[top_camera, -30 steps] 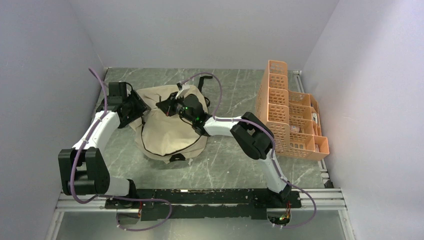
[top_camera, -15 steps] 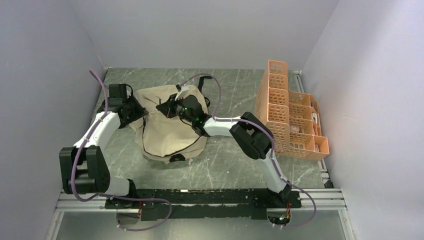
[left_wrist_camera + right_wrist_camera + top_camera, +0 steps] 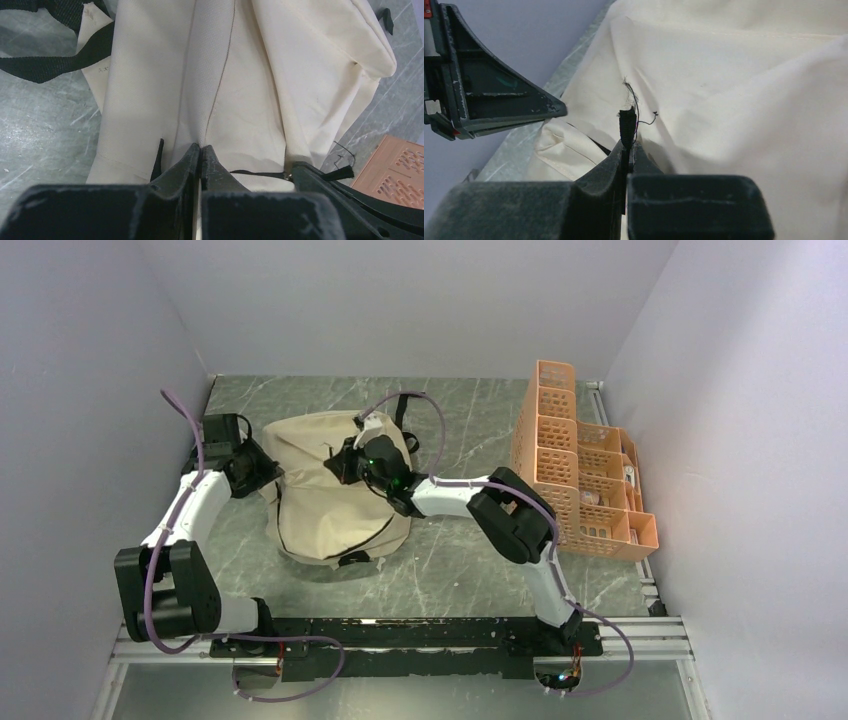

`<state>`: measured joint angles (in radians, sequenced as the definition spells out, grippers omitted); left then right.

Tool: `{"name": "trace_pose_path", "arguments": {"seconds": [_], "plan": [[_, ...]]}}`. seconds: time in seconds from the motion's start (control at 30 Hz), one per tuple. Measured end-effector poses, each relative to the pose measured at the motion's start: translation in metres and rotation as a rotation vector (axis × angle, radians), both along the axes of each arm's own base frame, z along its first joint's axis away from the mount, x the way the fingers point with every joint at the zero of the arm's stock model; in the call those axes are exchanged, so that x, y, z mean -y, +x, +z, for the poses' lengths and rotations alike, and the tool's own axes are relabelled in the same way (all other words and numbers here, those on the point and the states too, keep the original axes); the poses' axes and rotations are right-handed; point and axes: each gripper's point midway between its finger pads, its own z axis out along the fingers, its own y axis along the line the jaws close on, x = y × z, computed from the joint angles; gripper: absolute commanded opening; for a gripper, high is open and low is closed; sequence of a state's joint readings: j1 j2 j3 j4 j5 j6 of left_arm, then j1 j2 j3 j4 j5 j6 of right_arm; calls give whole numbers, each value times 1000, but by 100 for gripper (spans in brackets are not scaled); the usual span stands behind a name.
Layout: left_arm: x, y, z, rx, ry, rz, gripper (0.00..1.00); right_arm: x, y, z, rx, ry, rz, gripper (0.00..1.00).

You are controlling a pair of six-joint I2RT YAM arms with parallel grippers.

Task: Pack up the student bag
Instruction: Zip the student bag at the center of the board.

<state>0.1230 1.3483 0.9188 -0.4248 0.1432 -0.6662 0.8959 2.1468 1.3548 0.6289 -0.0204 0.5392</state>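
Observation:
The student bag (image 3: 330, 495), beige fabric with black zipper lines, lies on the table between my two arms. At the bag's left edge, my left gripper (image 3: 268, 474) is shut. In the left wrist view its jaws (image 3: 201, 149) pinch a fold of the bag's cloth (image 3: 240, 75). My right gripper (image 3: 342, 464) sits over the top of the bag. In the right wrist view it is shut (image 3: 628, 146) on a short black zipper pull (image 3: 626, 122) with frayed threads. The bag's inside is hidden.
An orange perforated organizer (image 3: 580, 465) stands at the right of the table, near the right wall. Black bag straps (image 3: 50, 65) trail on the marble top behind the bag. The left wall is close behind my left arm.
My left gripper has shut on the bag's cloth and drawn back to the left, pulling that side of the bag outward. The right gripper has kept its hold on the zipper pull.

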Motion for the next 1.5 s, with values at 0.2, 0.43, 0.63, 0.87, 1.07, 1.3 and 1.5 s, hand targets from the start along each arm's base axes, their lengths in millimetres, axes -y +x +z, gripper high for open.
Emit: {"name": "trace_pose_path", "arguments": {"seconds": [0.2, 0.43, 0.63, 0.87, 1.07, 1.3, 1.5], "plan": [[-2, -2, -2, -11, 0, 6, 5, 27, 1, 1, 0, -71, -87, 0], [-8, -7, -6, -37, 17, 31, 5, 64, 3, -14, -2, -185, -197, 0], [-14, -11, -9, -58, 28, 52, 5, 103, 16, -23, -3, -270, -296, 0], [-15, -13, -10, -71, 24, 61, 5, 127, 28, -34, -34, -298, -325, 0], [-14, -13, -10, -71, 21, 60, 5, 131, 28, -39, -59, -302, -296, 0], [-14, -13, -10, -71, 19, 57, 5, 126, 31, -62, -106, -339, -252, 0], [-14, -14, -10, -71, 19, 55, 5, 126, 32, -73, -117, -362, -244, 11]]}}
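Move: The bag's right side, where the zip ends, lies about 13 cm to the right of the right hand, 3 cm farther out and some 7 cm lower; that hand already holds the zip pull. The pinched left edge of the bag is 10 cm to its left and 2 cm back, and a black strap loop about 18 cm right, 14 cm ahead. From the left hand, the zip's right end lies about 23 cm right and 5 cm ahead, 6 cm down. The zip pull, still pinched in the shut right fingers, is drawn about 13 cm to the right along the bag's zip, drifting slightly forward and sinking, then taken down at the bag's right side while the hand rolls and turns clockwise, roughly 25 degrees in all. The left fingers keep hold of the bag's left edge and ease it about 2 cm left and back, slightly down, then hold. ##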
